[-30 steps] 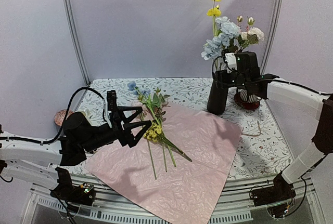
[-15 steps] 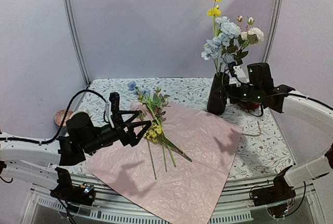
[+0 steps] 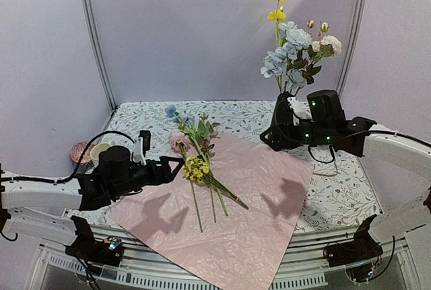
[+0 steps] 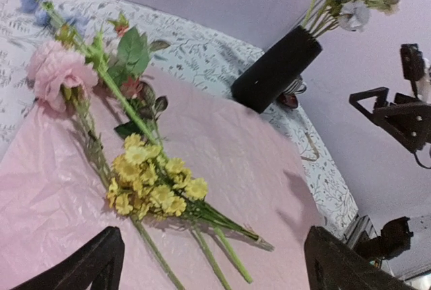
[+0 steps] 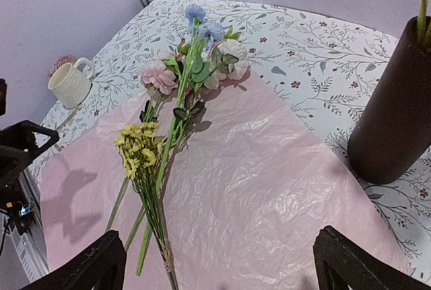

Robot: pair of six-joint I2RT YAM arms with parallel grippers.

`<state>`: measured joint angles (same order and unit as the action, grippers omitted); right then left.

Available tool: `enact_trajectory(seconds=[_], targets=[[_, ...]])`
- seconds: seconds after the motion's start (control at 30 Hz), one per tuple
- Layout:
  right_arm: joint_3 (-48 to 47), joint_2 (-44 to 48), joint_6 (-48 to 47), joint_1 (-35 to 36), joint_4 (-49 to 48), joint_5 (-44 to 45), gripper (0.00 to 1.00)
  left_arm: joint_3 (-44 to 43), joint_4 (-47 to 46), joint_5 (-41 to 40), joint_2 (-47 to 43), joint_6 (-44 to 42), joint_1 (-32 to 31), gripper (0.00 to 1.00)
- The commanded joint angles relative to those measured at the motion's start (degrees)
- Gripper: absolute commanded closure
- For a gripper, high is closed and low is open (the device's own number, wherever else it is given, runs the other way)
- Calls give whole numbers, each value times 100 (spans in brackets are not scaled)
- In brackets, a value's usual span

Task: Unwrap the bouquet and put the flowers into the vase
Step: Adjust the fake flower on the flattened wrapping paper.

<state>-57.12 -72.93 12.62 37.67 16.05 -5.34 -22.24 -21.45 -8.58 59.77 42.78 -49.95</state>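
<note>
The bouquet lies unwrapped, its pink wrapping paper [image 3: 256, 196] spread flat on the table. Loose flowers [image 3: 199, 162] rest on the paper: a yellow cluster [image 4: 151, 186], a pink bloom [image 4: 57, 75] and blue ones, stems toward the near edge. The black vase [image 5: 397, 115] stands at the back right and holds blue, yellow and cream flowers [image 3: 293, 48]. My left gripper [image 3: 174, 167] is open and empty, low beside the yellow cluster. My right gripper [image 3: 273, 132] is open and empty, hovering in front of the vase and hiding part of it.
A cream cup [image 5: 71, 85] stands on the floral tablecloth [image 3: 242, 112] at the far left. A loop of tan string [image 3: 330, 165] lies right of the paper. Purple walls close the back and sides.
My right gripper came away from the vase, dropped down and left, and opened wide. My left gripper sank lower beside the yellow flowers. The flowers on the paper have not moved.
</note>
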Motion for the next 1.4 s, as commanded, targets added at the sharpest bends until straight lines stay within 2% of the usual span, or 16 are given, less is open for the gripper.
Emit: enact_trajectory(seconds=[0.0, 0.1, 0.23, 0.3, 0.47, 0.7, 1.07, 1.23, 1.37], targets=[[319, -71, 220, 106, -523, -439, 0, 58, 377, 378, 441, 606, 198, 13], [518, -343, 322, 191, -1010, -947, 7, -134, 523, 505, 914, 913, 235, 22], [488, -1025, 68, 478, -1403, -1480, 17, -432, 442, 998, 1666, 1082, 233, 25], [307, -1449, -88, 615, -1349, -1504, 21, -591, 471, 1146, 1961, 1081, 236, 26], [-349, -2543, -407, 939, -970, -1540, 39, -839, 694, 1218, 2389, 1155, 219, 30], [-754, -3275, -625, 1287, -721, -1270, 52, -739, 826, 996, 2198, 1168, 208, 30], [-1161, -3960, -731, 1501, -361, -1113, 56, -582, 1071, 638, 1671, 1022, 209, 30], [-1170, -4128, -692, 1522, -273, -1083, 67, -537, 1099, 597, 1529, 1009, 210, 30], [-1170, -4032, -652, 1519, -292, -1145, 86, -553, 1184, 556, 1449, 986, 220, 30]])
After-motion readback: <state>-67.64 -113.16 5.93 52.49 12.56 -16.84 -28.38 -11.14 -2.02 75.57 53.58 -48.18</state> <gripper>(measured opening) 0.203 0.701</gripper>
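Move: The yellow flower's stems lie on the paper roughly 14 cm to the right hand's left, some 6 cm nearer the base and 22 cm below. The yellow blooms are about 10 cm left of that spot and 8 cm farther out; the loose stem ends are some 3 cm left and 10 cm nearer. The vase stands 13 cm ahead of the hand, 4 cm right. From the left hand, the yellow stems are about 14 cm right, level ahead, 16 cm below. The right fingers close from wide open around the yellow flower's stems, just below the blooms, as the hand comes down about 21 cm, 14 cm left and a little back, turning counter-clockwise and tipping down. The left hand sinks some 11 cm beside the blooms, tilting down and closing its fingers partway, then rises slightly and waits clear of the flowers. ##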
